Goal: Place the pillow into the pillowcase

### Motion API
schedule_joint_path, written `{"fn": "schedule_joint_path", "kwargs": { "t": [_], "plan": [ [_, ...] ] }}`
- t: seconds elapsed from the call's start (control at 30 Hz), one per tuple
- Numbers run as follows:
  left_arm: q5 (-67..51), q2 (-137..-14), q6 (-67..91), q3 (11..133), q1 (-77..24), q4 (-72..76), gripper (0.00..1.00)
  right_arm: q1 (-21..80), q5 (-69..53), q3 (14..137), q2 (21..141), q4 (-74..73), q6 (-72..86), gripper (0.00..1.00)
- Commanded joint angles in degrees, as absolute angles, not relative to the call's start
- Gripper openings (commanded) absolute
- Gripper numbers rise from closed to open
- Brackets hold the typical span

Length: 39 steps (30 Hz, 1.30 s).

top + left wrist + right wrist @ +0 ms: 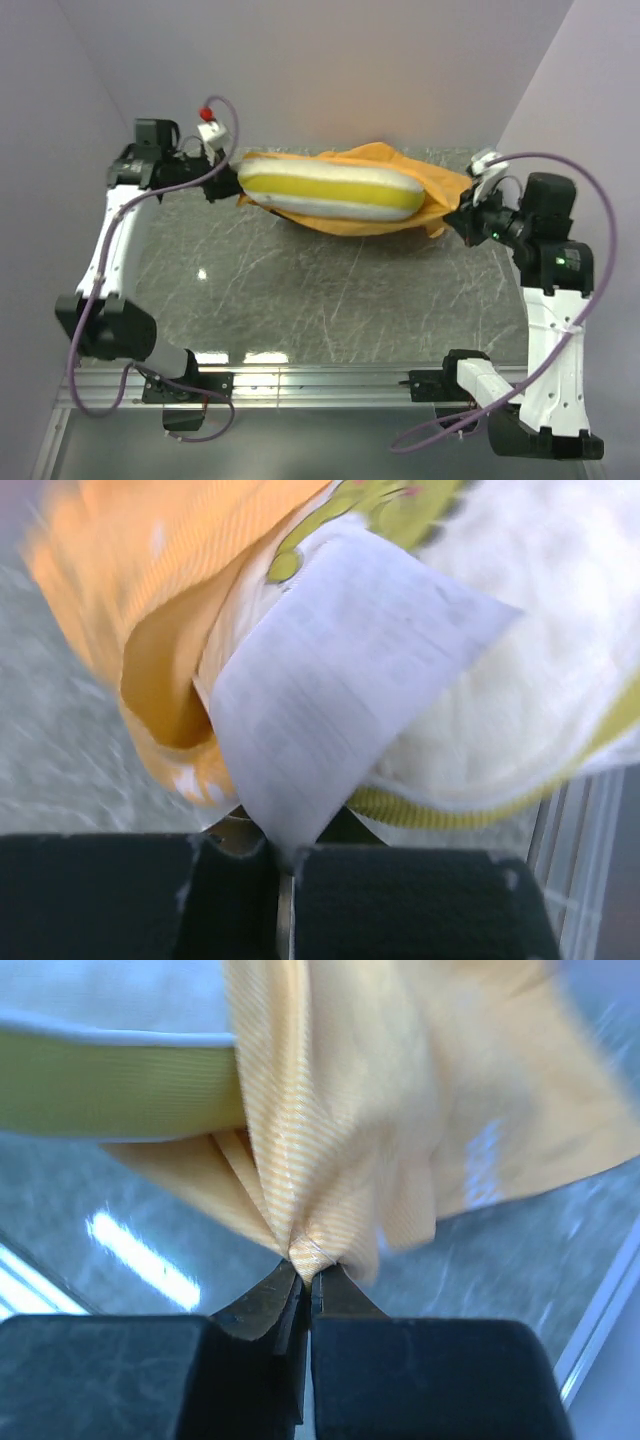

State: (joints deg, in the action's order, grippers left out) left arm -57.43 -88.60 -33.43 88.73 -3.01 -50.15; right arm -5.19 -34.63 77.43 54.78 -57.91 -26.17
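Observation:
The cream pillow (330, 190), with its yellow edge band facing up, hangs above the table between my two arms, lying partly in the orange pillowcase (425, 180), which wraps its underside and right end. In the left wrist view my left gripper (283, 855) is shut on the pillow's white tag (340, 670), with the pillow (520, 710) and the pillowcase (150, 590) right behind it. My right gripper (310, 1278) is shut on a bunched corner of the pillowcase (340, 1140), and the pillow's yellow edge (110, 1085) shows at the upper left. From above, the left gripper (225, 185) and right gripper (462, 215) sit at opposite ends.
A grey marbled table top (330, 300) lies under the hanging bundle. An aluminium rail (320, 380) runs along the near edge between the arm bases. Pale walls close in at the back and on both sides. Purple cables (70, 350) loop off each arm.

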Motion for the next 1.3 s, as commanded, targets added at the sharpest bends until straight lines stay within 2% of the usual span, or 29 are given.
{"fn": "schedule_joint_path", "kwargs": {
  "t": [0.0,0.03,0.1,0.17,0.3,0.47,0.57,0.63,0.77,0.83,0.87,0.9,0.93,0.97,1.0,1.07,1.13,1.2,1.27],
  "plan": [
    [-68.28,-79.48,-11.25,95.97,-0.53,-41.26,0.00,-6.59,-37.09,90.56,54.58,-51.79,-15.92,0.00],
    [-67.86,-78.06,-6.20,96.24,-0.18,-31.04,0.00,-6.68,-36.74,92.88,54.75,-50.29,-14.17,0.00],
    [-67.15,-74.03,9.65,94.84,2.71,-20.09,0.00,-6.77,-34.90,98.58,55.02,-46.08,-9.07,0.00],
    [-67.06,-72.43,17.37,93.87,5.88,-7.98,0.00,-6.77,-33.15,103.94,56.07,-44.30,-6.07,0.00],
    [-72.41,-74.34,27.58,98.25,8.96,-5.45,0.00,-6.77,-30.59,109.24,58.44,-43.59,-4.22,0.00],
    [-91.11,-77.08,43.40,94.58,9.23,7.37,0.00,-6.94,-32.24,104.61,58.63,-42.54,-1.85,0.00],
    [-93.95,-72.70,41.22,85.90,11.59,8.77,0.00,-6.86,-36.12,97.59,56.35,-41.40,-0.79,0.00],
    [-95.53,-68.48,49.01,78.36,12.13,21.88,0.00,-6.94,-37.43,95.20,55.03,-41.83,-1.05,0.00],
    [-96.85,-65.66,60.68,74.44,12.22,30.91,0.00,-6.86,-40.51,92.90,54.05,-42.72,-0.27,0.00],
    [-96.42,-65.30,57.08,79.41,12.30,26.07,0.05,-6.86,-41.30,93.43,53.70,-41.84,1.91,0.00],
    [-95.55,-65.39,50.60,82.32,12.22,7.48,0.08,-6.94,-42.18,94.12,53.79,-41.14,2.54,0.00],
    [-94.41,-65.39,39.40,85.31,12.22,-1.58,0.09,-6.94,-42.62,94.48,53.88,-40.78,3.07,0.00],
    [-92.13,-65.39,37.90,89.69,12.39,-5.32,0.10,-6.86,-42.63,94.92,54.14,-40.61,3.77,0.00],
    [-91.24,-65.39,39.45,90.87,12.31,-3.01,0.12,-6.94,-42.28,96.14,54.31,-40.95,3.69,0.00],
    [-90.97,-65.22,47.47,91.31,12.30,-0.47,0.15,-6.94,-41.75,96.94,54.49,-41.22,3.43,0.00],
    [-90.97,-64.69,53.94,90.71,12.30,4.90,0.20,-6.94,-41.05,99.56,54.67,-42.09,2.73,0.00],
    [-90.79,-62.85,50.65,88.44,12.22,-5.56,0.21,-6.86,-41.66,100.19,53.97,-42.98,2.81,0.00],
    [-89.91,-59.26,39.97,84.84,12.22,-20.39,0.28,-6.86,-43.23,99.32,53.00,-42.89,3.16,0.00],
    [-90.43,-56.09,37.88,75.62,12.22,-22.32,0.28,-6.86,-43.77,97.40,51.68,-43.06,3.95,0.00]
  ]
}}
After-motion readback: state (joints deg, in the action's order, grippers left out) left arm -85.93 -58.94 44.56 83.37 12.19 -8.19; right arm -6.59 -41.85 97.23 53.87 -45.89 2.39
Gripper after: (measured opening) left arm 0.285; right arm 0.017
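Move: Between the raised hands, the pillow's middle is some 18 cm right, 5 cm ahead and 10 cm below the left hand; from the right hand, it is roughly 23 cm left, 14 cm ahead and 14 cm below. The pillowcase's middle lies about 25 cm right, 8 cm ahead and 12 cm below the left hand. The white tag is right at the left fingertips; the right fingers already grip a pillowcase corner. Hoisting the pillowcase by its mouth, both hands rise fast over 20 cm, dip some 8 cm, then climb again, their fingers tipping up from a downward slant by 25 to 30 degrees. The left also draws back about 16 cm, mostly late, and its fingers begin to open at the cloth edge; the right keeps its pinch on its corner. ##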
